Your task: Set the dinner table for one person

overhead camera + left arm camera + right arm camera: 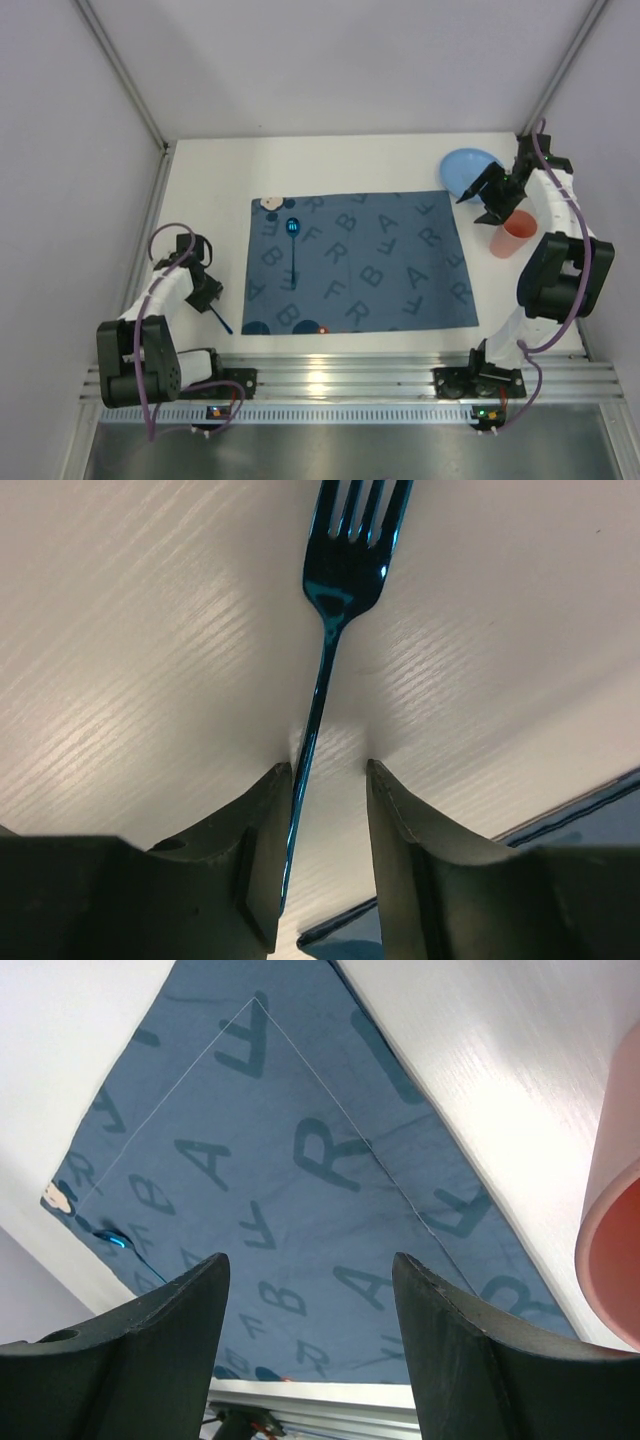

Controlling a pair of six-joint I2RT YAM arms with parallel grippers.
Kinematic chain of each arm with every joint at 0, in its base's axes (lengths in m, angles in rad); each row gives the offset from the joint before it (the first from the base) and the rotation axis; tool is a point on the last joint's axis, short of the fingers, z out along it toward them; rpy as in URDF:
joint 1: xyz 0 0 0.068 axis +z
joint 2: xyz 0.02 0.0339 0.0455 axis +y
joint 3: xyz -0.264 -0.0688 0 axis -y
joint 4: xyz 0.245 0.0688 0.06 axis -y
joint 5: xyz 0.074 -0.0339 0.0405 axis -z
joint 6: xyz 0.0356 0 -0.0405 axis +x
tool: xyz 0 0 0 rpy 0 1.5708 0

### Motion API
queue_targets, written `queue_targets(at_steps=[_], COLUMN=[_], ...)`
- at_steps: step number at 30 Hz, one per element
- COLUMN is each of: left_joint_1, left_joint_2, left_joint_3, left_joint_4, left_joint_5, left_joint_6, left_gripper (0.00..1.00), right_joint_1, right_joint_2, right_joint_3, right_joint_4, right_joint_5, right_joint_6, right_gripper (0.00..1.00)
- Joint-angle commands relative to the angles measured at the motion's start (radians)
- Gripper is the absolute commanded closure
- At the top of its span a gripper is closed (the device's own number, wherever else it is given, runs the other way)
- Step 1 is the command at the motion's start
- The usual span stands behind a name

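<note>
The dinner table [205, 165] is a white top with a silver rail [350, 378] along its near edge. A blue letter-printed placemat [380, 260] lies in the middle, with a shiny blue spoon [292, 243] on its left part. A blue fork [219, 319] lies on the bare table left of the mat. My left gripper [205, 292] is low over it. In the left wrist view the fork's handle [318, 695] runs between the jaws of the gripper [325, 770], against the left finger, with a gap to the right finger. My right gripper [308, 1265] hangs open and empty over the mat.
A light blue plate [465, 168] sits at the back right, just behind my right gripper [487, 197]. A pink cup [514, 235] stands right of the mat, also at the right edge of the right wrist view [612, 1250]. White walls close in three sides.
</note>
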Motion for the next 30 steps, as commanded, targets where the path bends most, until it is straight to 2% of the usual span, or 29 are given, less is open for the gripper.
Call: queue_targets(at_steps=[1,8,9,12,15,16,22,25,30], left_joint_1=[0.008,0.008,0.01,0.008,0.01,0.01,-0.013,-0.063,-0.24], left_joint_2=[0.044,0.132,0.144,0.164,0.152,0.149,0.135,0.152,0.228], left_joint_3=[-0.023,-0.079,-0.077,-0.053,0.009,0.053,0.292,0.415,0.585], left_joint_4=[0.054,0.099,0.121,0.138,0.118,0.106,0.011,0.004,0.024], left_joint_5=[-0.028,-0.002,0.017,0.02,0.021,0.021,0.003,0.0,0.075], left_joint_6=[-0.027,-0.068,-0.065,-0.042,-0.007,0.005,0.185,0.275,0.381], left_gripper=[0.59,0.69,0.77,0.91,0.96,1.0,1.0,1.0,1.0], right_joint_1=[0.013,0.013,0.013,0.014,0.013,0.013,0.032,0.077,0.264], right_joint_2=[0.0,-0.022,-0.025,-0.039,-0.052,-0.06,-0.088,-0.091,0.01], right_joint_3=[0.047,0.056,0.055,0.066,0.082,0.086,0.084,0.099,0.191], right_joint_4=[0.012,-0.003,-0.003,-0.003,-0.003,-0.003,0.006,0.009,0.003], right_joint_5=[-0.009,0.013,0.011,0.013,0.01,0.01,-0.006,-0.009,-0.065], right_joint_6=[0.001,-0.006,-0.006,-0.006,-0.004,-0.006,-0.013,-0.025,-0.058], right_gripper=[0.33,0.33,0.33,0.33,0.33,0.33,0.32,0.32,0.29])
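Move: The fork lies right under the left gripper, its handle already between the open fingers and nearer one of them; its middle is about 1 cm ahead, 1 cm left and 1 cm below. From that hand the placemat's middle is roughly 34 cm right and 11 cm ahead, and the spoon on the mat is some 19 cm right and 12 cm ahead. From the right hand the fork is about 61 cm left, 17 cm back and 14 cm below. Settle the left gripper about 1 cm lower and close the fingers to pinch the fork's handle, then ease forward close to the table before lifting quickly, about 14 cm forward and 12 cm up in all, veering right at the end and turning some 25 degrees clockwise. Late on, swing the empty, open right hand about 5 cm left and 4 cm up, away from the cup. ##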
